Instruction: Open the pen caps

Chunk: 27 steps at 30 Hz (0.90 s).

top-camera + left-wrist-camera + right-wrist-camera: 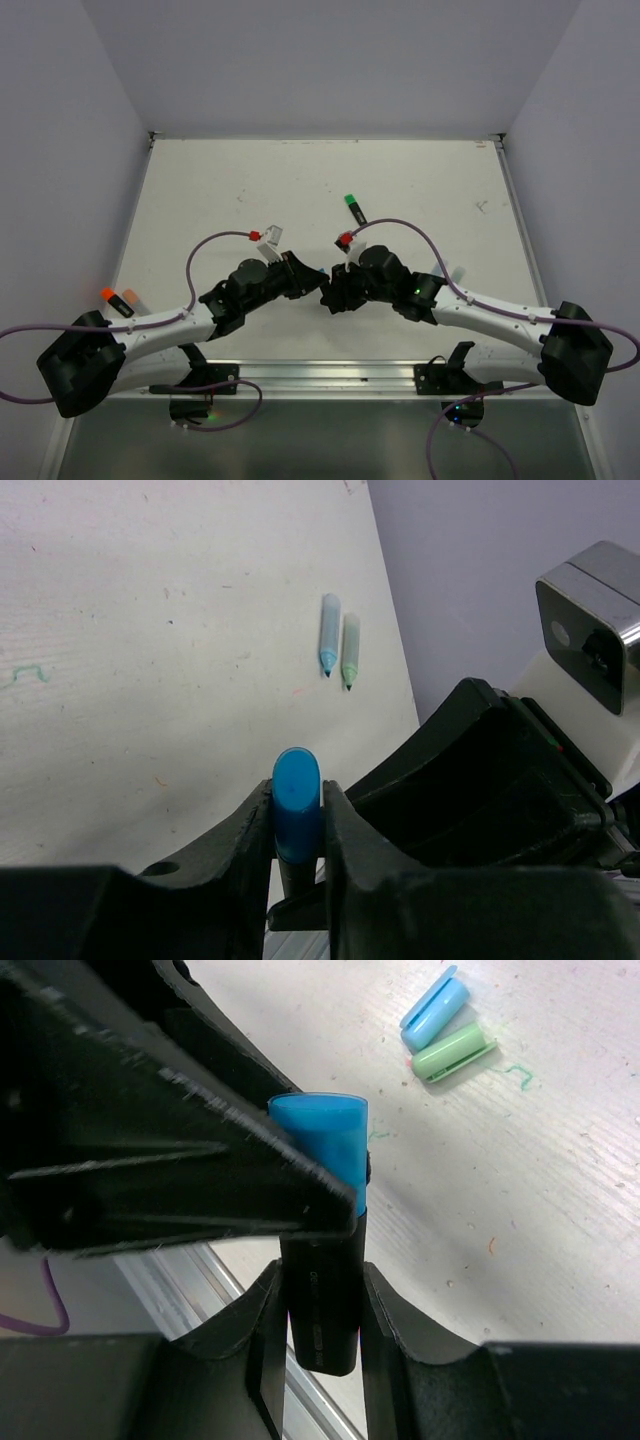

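A black marker (323,1305) with a blue pen cap (332,1145) is held in the air between my two grippers at the table's near middle. My left gripper (297,792) is shut on the blue cap (296,815). My right gripper (322,1285) is shut on the black body, and the cap still sits on the body's end. From above the two grippers meet tip to tip, left (303,275) and right (335,290), and hide the marker. A loose light blue cap (436,1010) and a mint cap (450,1052) lie on the table.
A green-capped black marker (352,209) lies behind the grippers. An orange-capped marker (112,298) lies at the left edge. Two uncapped pastel marker bodies, light blue (329,632) and mint (350,648), lie near the right wall. Purple cables loop over both arms.
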### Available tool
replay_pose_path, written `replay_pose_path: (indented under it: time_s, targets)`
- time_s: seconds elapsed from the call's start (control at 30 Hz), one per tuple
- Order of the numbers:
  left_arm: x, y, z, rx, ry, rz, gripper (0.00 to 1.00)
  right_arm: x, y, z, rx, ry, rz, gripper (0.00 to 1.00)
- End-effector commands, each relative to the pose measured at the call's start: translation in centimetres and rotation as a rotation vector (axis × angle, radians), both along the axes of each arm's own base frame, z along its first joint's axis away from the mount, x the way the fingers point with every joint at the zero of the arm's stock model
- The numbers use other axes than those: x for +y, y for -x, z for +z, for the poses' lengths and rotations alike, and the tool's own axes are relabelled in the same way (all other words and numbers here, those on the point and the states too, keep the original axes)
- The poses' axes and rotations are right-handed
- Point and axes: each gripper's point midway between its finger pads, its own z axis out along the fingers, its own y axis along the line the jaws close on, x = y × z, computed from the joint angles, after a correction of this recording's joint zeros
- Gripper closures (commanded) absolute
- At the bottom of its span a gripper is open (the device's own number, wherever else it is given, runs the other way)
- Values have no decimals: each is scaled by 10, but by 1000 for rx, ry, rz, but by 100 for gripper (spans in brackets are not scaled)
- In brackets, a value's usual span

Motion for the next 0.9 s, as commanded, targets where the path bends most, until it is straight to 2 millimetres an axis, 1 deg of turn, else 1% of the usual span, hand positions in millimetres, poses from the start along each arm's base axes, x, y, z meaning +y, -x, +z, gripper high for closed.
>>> replay_pose_path:
  time_s: [0.0,0.1,0.2,0.37,0.53,0.8,0.87]
  targets:
    - [-3,2,16,-24,59,-10,63,4,-10,6,-32,-30,-33,100]
    - [-1,1,16,-24,64,4,50,3,-9,6,-29,-35,-31,100]
    - [1,1,17,-22,63,12,49,3,-7,7,-28,-39,-24,100]
    - [3,1,18,-26,68,21,49,5,-5,8,-24,-47,-19,100]
    - [2,2,15,-24,63,15,52,9,-2,10,-16,-56,-8,100]
    - [3,-1,16,-30,54,25,52,12,4,10,-16,-54,10,100]
    - [6,-6,16,-36,44,54,52,12,4,10,-16,-54,11,100]
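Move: Between the left fingertips, right at the hand point, sits the blue cap of the black pen, which stands roughly upright with its cap uppermost. The right fingers already hold the black body, so that cap is about 3 cm above the right hand point and 1 cm to its left. From the left hand, two loose caps lie on the table some 13 cm below: the light-blue one about 4 cm ahead and 6 cm left, the green one 3 cm ahead and 4 cm left. Opening the left fingers from their pinch on the blue cap to about half of full opening, the left hand eases up by about half a centimetre and stays around the cap. The right hand keeps its closed grip on the black body below, sinking slightly at first, then drifting about 1 cm back and a little left. ##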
